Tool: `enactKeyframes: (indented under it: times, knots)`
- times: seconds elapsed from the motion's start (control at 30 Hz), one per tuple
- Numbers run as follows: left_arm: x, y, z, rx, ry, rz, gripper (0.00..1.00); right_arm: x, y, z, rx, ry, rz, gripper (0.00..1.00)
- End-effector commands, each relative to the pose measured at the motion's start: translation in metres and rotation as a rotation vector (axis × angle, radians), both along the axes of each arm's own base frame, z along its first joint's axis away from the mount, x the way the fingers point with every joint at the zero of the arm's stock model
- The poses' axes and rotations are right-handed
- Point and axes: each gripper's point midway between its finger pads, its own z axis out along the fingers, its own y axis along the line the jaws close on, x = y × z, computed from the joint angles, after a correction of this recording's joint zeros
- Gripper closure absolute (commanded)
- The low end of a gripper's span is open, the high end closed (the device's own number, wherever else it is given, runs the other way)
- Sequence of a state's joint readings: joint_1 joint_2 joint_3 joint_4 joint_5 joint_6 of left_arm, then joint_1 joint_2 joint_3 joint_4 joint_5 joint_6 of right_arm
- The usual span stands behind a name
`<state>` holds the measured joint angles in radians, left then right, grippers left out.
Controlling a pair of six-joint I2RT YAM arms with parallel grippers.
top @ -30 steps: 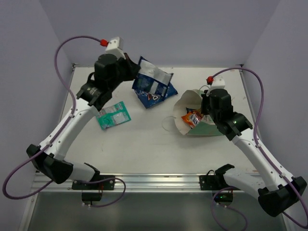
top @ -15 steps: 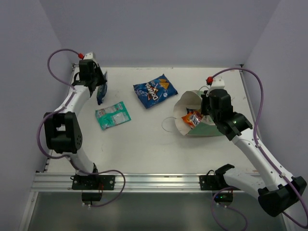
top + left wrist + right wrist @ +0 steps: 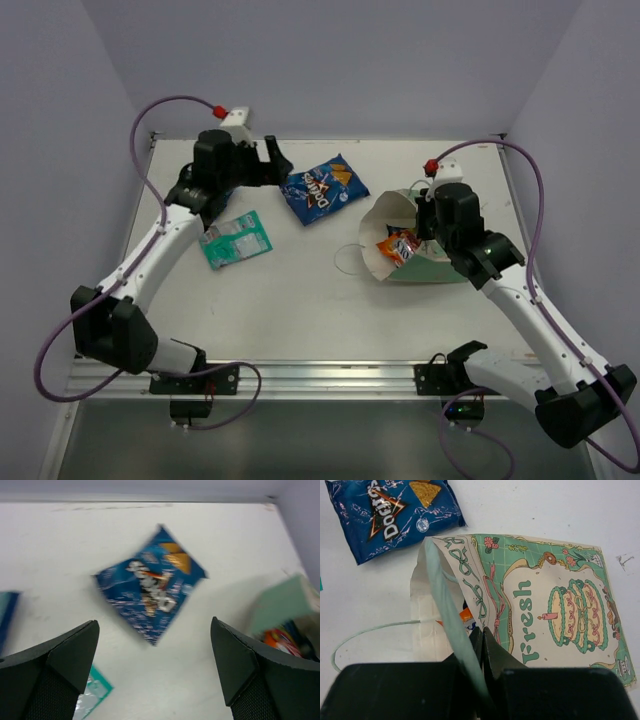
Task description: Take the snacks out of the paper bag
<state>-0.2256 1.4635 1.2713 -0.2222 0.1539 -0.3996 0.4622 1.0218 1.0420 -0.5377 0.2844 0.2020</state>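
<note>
My left gripper [image 3: 277, 160] is open and empty above the table, just left of a dark blue packet [image 3: 320, 188]. That packet lies flat and shows between the fingers in the left wrist view [image 3: 150, 597]. A teal-white packet [image 3: 236, 240] lies flat nearer the front. The mint paper bag [image 3: 425, 265] lies on its side with its mouth facing left. A red-orange packet [image 3: 398, 245] shows inside the mouth. My right gripper [image 3: 483, 642] is shut on the bag's upper wall at the mouth. The other blue packets are hidden, apart from a dark blue edge [image 3: 7, 617] at the left of the left wrist view.
The bag's white string handle [image 3: 350, 262] loops onto the table left of its mouth. The printed panel [image 3: 560, 615] faces up. Grey walls close the table at the back and both sides. A metal rail [image 3: 320, 375] runs along the near edge.
My left arm swung out to the far left corner carrying a blue packet and has come back to the middle, open and empty. The right arm and bag have not moved.
</note>
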Motion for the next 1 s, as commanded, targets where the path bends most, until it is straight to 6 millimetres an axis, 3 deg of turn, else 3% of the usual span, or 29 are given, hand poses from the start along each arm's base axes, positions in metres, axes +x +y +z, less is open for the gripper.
enactKeyframes:
  times: [0.0, 0.03, 0.1, 0.13, 0.23, 0.33, 0.47, 0.67, 0.83, 0.9, 0.97]
  knots:
    - [-0.058, -0.09, 0.02, 0.032, -0.085, -0.315, 0.01, 0.002, 0.009, 0.028, 0.004, -0.055, 0.082, 1.0]
    - [-0.082, -0.126, 0.019, 0.052, -0.101, -0.423, 0.01, 0.001, 0.009, 0.029, -0.002, -0.053, 0.094, 1.0]
    - [-0.104, -0.158, 0.014, 0.103, -0.131, -0.533, 0.02, -0.002, 0.011, 0.032, -0.015, -0.062, 0.123, 1.0]
    - [-0.124, -0.182, 0.011, 0.108, -0.137, -0.61, 0.03, -0.003, 0.011, 0.034, -0.015, -0.069, 0.137, 1.0]
    - [-0.153, -0.219, 0.004, 0.089, -0.127, -0.716, 0.06, -0.007, 0.014, 0.037, -0.027, -0.083, 0.179, 1.0]
    - [-0.166, -0.242, -0.013, 0.1, -0.111, -0.778, 0.11, -0.01, 0.018, 0.034, -0.036, -0.081, 0.221, 1.0]
    - [-0.175, -0.267, -0.035, 0.132, -0.093, -0.847, 0.12, -0.016, 0.026, 0.032, -0.022, -0.086, 0.286, 1.0]
    - [-0.158, -0.292, -0.084, 0.175, -0.058, -0.843, 0.13, -0.024, 0.032, 0.035, 0.0, -0.098, 0.33, 1.0]
    - [-0.149, -0.301, -0.102, 0.194, -0.049, -0.829, 0.16, -0.026, 0.03, 0.036, 0.005, -0.09, 0.325, 1.0]
    - [-0.151, -0.304, -0.109, 0.197, -0.037, -0.838, 0.24, -0.028, 0.03, 0.036, 0.009, -0.089, 0.325, 1.0]
    - [-0.151, -0.303, -0.11, 0.195, -0.03, -0.831, 0.43, -0.028, 0.03, 0.035, 0.01, -0.088, 0.322, 1.0]
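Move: The orange candy packet, lying in the mouth of the paper bag, is about 32 cm to the right of my left hand, 12 cm back and 18 cm below it. The paper bag's middle sits some 5 cm farther right than the packet. The Doritos lie about 15 cm right of my left hand and 4 cm ahead, and the teal packet 9 cm back and 3 cm left, both roughly 20 cm down. From my right hand, the candy packet is 5 cm left and 15 cm below. I sweep my open left hand some 28 cm right and 16 cm back, away from the snacks already laid out, turning it nearly 50 degrees clockwise. It rises slightly first, then dips about 18 cm into the paper bag's mouth, where the fingers start closing at the orange packet's near corner. My right hand, still shut on the bag's rim, eases about 3 cm back and a little left, turning some 15 degrees counter-clockwise. ##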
